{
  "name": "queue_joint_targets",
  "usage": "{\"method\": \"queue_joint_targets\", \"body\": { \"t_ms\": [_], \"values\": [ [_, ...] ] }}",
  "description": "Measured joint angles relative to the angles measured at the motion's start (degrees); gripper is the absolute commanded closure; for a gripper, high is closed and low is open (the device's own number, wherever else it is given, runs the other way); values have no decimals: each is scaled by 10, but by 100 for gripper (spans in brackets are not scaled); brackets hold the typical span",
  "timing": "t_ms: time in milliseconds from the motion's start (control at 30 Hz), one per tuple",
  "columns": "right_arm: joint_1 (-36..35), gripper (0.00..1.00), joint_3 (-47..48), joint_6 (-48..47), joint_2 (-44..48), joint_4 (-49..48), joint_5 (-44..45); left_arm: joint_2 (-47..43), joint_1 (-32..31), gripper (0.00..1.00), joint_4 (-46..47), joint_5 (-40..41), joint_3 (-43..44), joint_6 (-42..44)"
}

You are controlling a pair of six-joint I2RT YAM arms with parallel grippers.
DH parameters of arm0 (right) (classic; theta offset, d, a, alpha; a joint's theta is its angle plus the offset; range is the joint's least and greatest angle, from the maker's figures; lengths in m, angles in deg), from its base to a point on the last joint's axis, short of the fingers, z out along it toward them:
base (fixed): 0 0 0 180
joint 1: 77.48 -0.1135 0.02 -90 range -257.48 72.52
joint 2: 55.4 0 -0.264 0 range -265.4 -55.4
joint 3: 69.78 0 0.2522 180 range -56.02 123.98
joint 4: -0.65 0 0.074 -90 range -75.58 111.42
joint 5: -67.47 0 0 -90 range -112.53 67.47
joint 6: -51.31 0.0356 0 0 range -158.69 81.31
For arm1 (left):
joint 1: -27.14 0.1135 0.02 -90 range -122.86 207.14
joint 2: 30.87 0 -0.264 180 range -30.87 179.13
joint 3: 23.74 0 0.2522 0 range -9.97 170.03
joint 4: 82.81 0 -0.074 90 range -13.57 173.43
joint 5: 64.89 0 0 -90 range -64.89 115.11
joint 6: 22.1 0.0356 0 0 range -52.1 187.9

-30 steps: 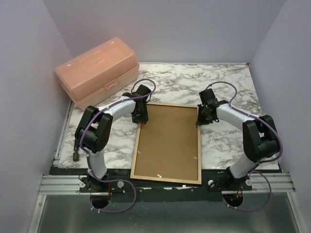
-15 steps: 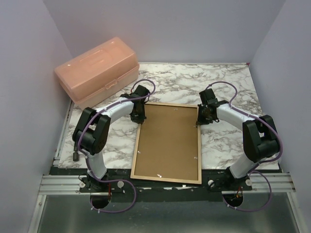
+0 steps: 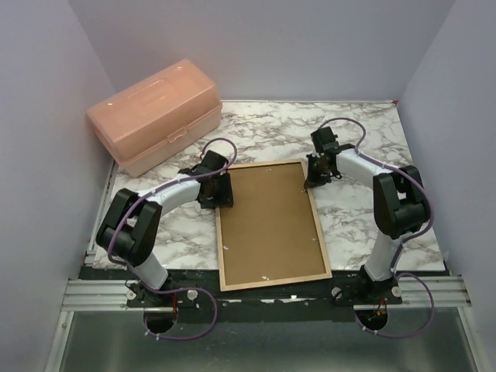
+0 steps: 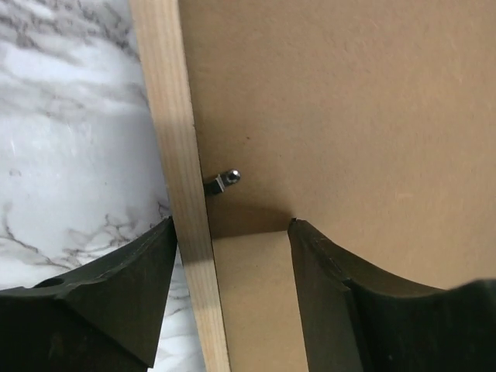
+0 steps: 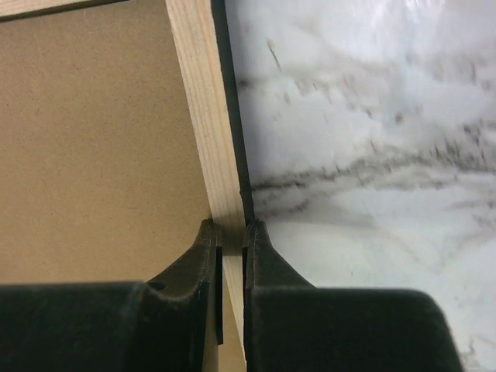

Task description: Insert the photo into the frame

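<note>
The frame (image 3: 276,281) lies face down on the marble table, its tan wood back up, with the brown backing board (image 3: 267,221) inside it. The photo is out of view. My left gripper (image 3: 216,191) is open over the frame's far left corner; in the left wrist view its jaws (image 4: 232,225) straddle the wood rail (image 4: 174,116) without touching it, just short of a small metal tab (image 4: 223,180). My right gripper (image 3: 314,172) is shut on the frame's right rail (image 5: 205,116) near the far right corner, one finger on each side (image 5: 230,229).
A closed pink plastic box (image 3: 155,112) stands at the back left, just beyond the left arm. Bare marble table (image 3: 364,139) lies to the right of and behind the frame. The frame's near end overhangs the black strip (image 3: 349,280) at the table's front edge.
The frame has swung: its far end moved left and its near end right, with the right gripper still holding the rail. The left gripper closed briefly, then opened, and shifted toward the table's front edge.
</note>
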Motion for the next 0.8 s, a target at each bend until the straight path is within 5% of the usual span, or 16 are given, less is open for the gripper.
{"method": "queue_joint_targets", "body": {
  "t_ms": [233,567,800],
  "values": [
    [1,88,133,-42,-102,12,-45,-79,-10,38,43,-29,-91,-24],
    [-3,11,243,-3,-181,-9,-75,-146,-119,24,71,-112,-169,-114],
    [-10,1,228,30,-122,19,22,-250,-120,18,55,-114,-238,-159]
  ]
}}
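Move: The left hand straddles the frame's left bar just above the board, outer finger against the bar's outside; the frame's middle lies about 15 cm to its right and 6 cm back. The frame's near-left corner is some 26 cm straight back, and the peach case about 23 cm ahead and 18 cm left. The right hand already pinches the right bar: the frame's middle is about 11 cm left and 11 cm back of it, the far-right corner roughly 8 cm ahead and 2 cm left. Forward and to the left goes the right hand, some 11 cm, carrying the pinched right bar along; then its fingers open wide, let go and rise clear of the bar. Meanwhile the left hand runs back about 14 cm along the left bar, swinging right partway to push that bar with its outer finger, then easing a little left, fingers opening further and the wrist tilting some 15 degrees. ##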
